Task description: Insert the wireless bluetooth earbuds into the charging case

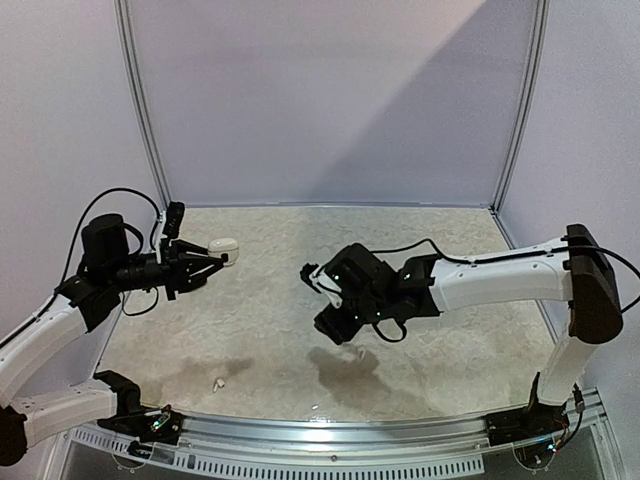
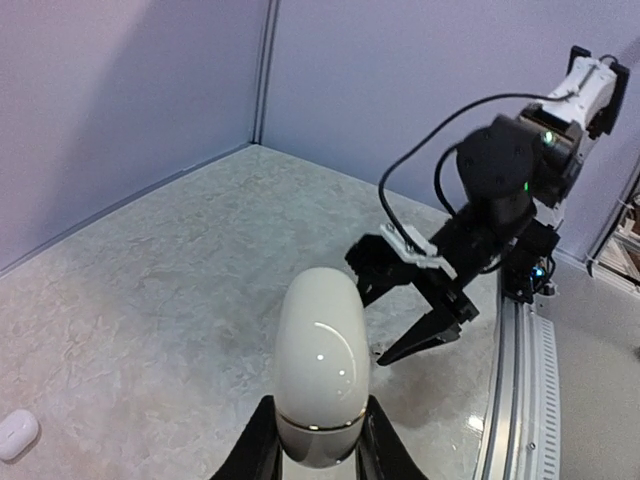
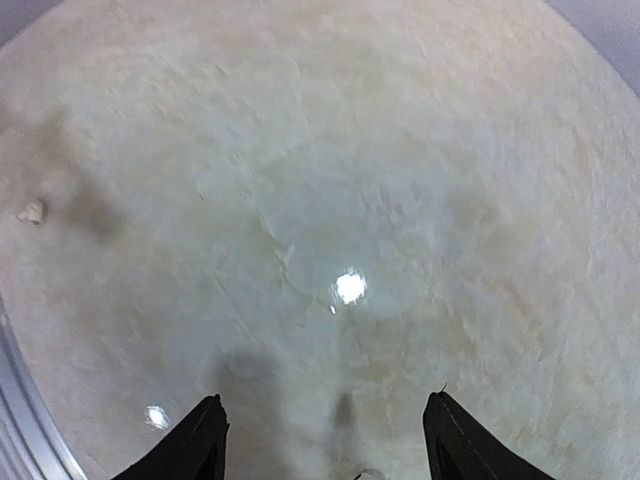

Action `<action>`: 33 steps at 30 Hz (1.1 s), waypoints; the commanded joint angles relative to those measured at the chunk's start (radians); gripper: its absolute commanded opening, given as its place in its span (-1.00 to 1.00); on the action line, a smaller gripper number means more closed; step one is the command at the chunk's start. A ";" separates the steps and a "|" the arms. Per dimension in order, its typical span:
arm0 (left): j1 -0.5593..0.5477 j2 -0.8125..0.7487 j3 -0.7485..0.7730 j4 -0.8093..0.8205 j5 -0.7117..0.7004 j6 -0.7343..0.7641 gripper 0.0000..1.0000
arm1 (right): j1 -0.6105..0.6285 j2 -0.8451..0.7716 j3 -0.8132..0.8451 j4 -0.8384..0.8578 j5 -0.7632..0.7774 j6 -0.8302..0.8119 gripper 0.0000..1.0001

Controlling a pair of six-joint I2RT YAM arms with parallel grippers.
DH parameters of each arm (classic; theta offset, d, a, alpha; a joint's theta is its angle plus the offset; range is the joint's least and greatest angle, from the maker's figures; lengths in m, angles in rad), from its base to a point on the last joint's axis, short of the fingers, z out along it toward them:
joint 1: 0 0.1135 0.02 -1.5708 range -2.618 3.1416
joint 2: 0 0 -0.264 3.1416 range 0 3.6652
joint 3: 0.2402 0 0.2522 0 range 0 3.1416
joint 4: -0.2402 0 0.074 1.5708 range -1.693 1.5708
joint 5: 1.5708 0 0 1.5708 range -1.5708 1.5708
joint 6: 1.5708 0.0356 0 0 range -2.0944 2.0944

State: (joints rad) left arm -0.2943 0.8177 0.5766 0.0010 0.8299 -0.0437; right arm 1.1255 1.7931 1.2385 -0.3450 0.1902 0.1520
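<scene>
A white pill-shaped charging case [image 2: 322, 365] is pinched at its lower end between my left gripper's [image 2: 320, 440] fingers and held above the table; its lid seam shows just above the fingertips. From above, the case [image 1: 222, 243] and left gripper [image 1: 218, 256] hang over the left of the table. My right gripper [image 1: 338, 328] hovers mid-table, open with nothing between its fingers [image 3: 210, 430]. A tiny white earbud [image 1: 352, 352] lies on the table just below it. Another white earbud [image 1: 215, 382] lies near the front edge, seen also as the earbud [image 3: 32, 211] at the left of the right wrist view.
A small white rounded object [image 2: 15, 435] rests on the table at the bottom left of the left wrist view. White walls [image 1: 320, 100] close the back and sides. A metal rail [image 1: 330, 435] runs along the front edge.
</scene>
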 commanded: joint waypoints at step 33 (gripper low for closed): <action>-0.166 0.046 0.116 -0.192 0.259 0.389 -1.00 | 0.007 0.061 0.474 0.086 -0.439 -0.302 0.87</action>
State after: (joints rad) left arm -0.4404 0.8589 0.6674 -0.1455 1.0657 0.2859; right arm 1.1320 1.8225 1.6794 -0.2390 -0.3046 -0.1410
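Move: The left gripper already holds the closed white charging case, its middle about 3 cm right of the hand point and 1 cm ahead. From the right gripper that case is about 20 cm left, 1 cm ahead and 16 cm higher; a loose earbud lies 2 cm back, 6 cm right and 9 cm below. On the table some 25 cm below the left hand, a white lozenge case lies 27 cm ahead, 10 cm left, and a black case 20 cm ahead, 16 cm left. Raise the right gripper about 20 cm away from the earbud while swinging it some 12 cm left and slightly back, swivelling its fingers from steeply down to nearly level leftward and opening them wide around the held charging case. Keep the left grip; draw the case back about 7 cm and 4 cm right, turning some 25 degrees clockwise to face the right fingers. ##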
